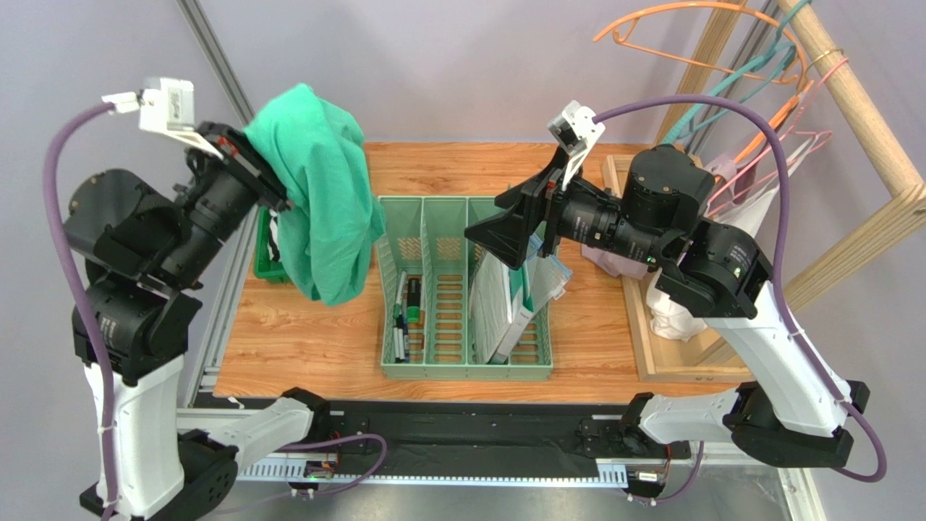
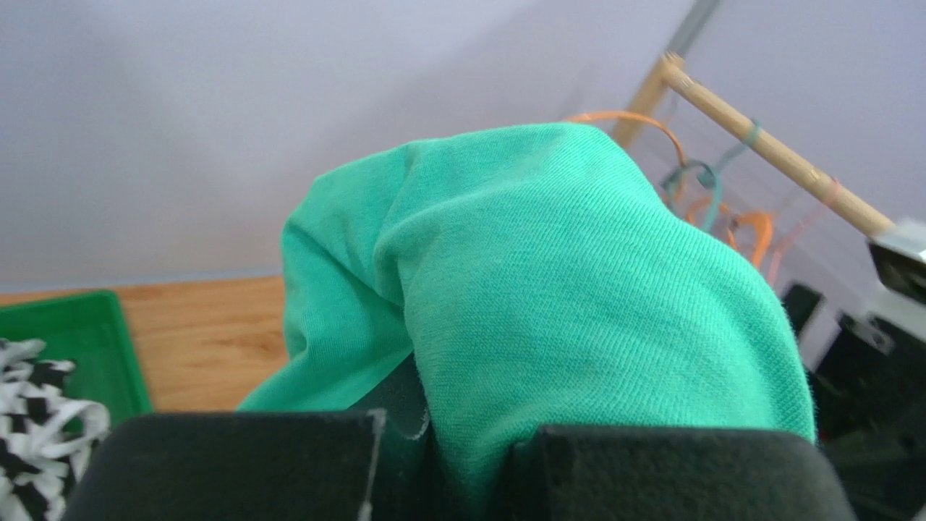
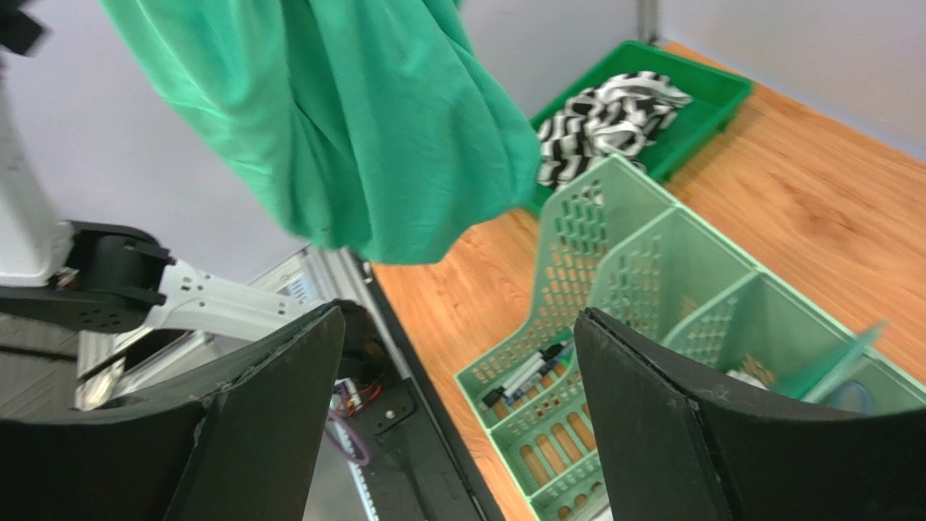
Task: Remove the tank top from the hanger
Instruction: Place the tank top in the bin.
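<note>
The green tank top [image 1: 315, 195] hangs in a bunched drape above the table's left side. My left gripper [image 1: 266, 179] is raised there and shut on its upper folds. In the left wrist view the cloth [image 2: 543, 282] fills the middle of the frame and runs down between the two dark fingers [image 2: 674, 467]. My right gripper [image 1: 502, 233] stands open over the middle of the table, nothing between its fingers, a short way right of the tank top [image 3: 348, 119]. Several hangers, one orange [image 1: 696, 16], hang on the wooden rack [image 1: 859, 109] at the back right, apart from the cloth.
A mint-green divided basket [image 1: 462, 369] with pens and papers sits mid-table below the right gripper. A dark green tray [image 3: 696, 98] holding a black-and-white striped cloth [image 3: 609, 114] lies at the left, behind the tank top. A wooden frame [image 1: 641, 326] with pale cloth lies at the right.
</note>
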Motion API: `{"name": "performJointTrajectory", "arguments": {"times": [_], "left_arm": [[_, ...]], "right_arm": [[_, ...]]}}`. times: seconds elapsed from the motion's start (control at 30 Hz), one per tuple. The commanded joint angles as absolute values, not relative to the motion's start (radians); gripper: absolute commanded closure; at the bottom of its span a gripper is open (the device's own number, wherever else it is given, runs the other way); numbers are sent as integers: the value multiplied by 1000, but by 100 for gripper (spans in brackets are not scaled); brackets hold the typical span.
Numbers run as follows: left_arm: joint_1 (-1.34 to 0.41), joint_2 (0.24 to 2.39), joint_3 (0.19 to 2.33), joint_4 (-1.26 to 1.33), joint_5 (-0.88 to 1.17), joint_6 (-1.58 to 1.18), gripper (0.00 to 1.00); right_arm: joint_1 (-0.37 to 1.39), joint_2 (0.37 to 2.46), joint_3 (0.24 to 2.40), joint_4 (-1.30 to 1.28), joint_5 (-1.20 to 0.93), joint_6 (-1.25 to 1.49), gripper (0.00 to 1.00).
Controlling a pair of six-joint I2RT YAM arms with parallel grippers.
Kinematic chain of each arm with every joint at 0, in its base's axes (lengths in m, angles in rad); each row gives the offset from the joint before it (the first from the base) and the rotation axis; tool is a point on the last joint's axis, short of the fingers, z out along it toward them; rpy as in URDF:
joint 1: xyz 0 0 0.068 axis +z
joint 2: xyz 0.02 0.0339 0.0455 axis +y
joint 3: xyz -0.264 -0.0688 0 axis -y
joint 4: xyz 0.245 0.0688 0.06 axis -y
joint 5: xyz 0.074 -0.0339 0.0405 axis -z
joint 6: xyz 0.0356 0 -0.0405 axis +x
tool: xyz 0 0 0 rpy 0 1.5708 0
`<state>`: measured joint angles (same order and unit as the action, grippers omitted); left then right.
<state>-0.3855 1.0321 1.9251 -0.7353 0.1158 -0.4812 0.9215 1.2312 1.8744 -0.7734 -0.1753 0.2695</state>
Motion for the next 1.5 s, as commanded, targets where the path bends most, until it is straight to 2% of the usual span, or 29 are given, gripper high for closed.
{"name": "performJointTrajectory", "arguments": {"times": [0.0, 0.13, 0.33, 0.5, 0.8, 1.03, 1.17, 1.33, 1.47], "left_arm": [[-335, 1222, 2144, -864, -97, -394, 100], [-204, 1336, 2217, -848, -58, -419, 100], [-6, 1427, 2064, -645, 18, -521, 100], [107, 1537, 2045, -584, 51, -566, 100], [135, 1615, 1887, -563, -38, -618, 100], [147, 1571, 1671, -425, -297, -683, 100], [152, 1569, 1759, -512, -267, -658, 100], [146, 1488, 1626, -445, -380, -652, 100], [147, 1511, 1580, -384, -289, -620, 100]], "right_arm": [[923, 1212, 1962, -850, -31, 241, 16], [923, 1164, 1959, -880, -9, 239, 16], [923, 1098, 1937, -908, -2, 247, 16], [923, 1095, 1930, -919, 35, 229, 16], [919, 1134, 1957, -940, 90, 160, 12], [905, 1177, 2014, -994, 66, 156, 12], [905, 1177, 2013, -1009, 60, 164, 12], [903, 1189, 2020, -1003, 55, 166, 12], [904, 1193, 2026, -1000, 43, 176, 12]]}}
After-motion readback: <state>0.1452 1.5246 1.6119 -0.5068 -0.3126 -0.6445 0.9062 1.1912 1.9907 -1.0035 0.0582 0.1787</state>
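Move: The left hand holds the green tank top high up. The green bin's middle lies some 33 cm ahead of this hand, 20 cm to its left and 53 cm below, with the striped top lying in it. The file box is about 9 cm ahead and 20 cm to the right, some 50 cm down. From the empty right hand the bin is roughly 36 cm ahead, 42 cm to the left and 46 cm below. Keeping its pinch on the tank top, the left hand sweeps some 27 cm forward and 20 cm left, then sinks nearly 30 cm over the bin, turning about 55 degrees counter-clockwise and tipping its fingers down, to bring the hanging cloth onto the striped top; at the end it lifts again by about 4 cm and draws slightly back. The right hand, fingers still open, shifts about 6 cm to its right above the file box, farther from the bin. ##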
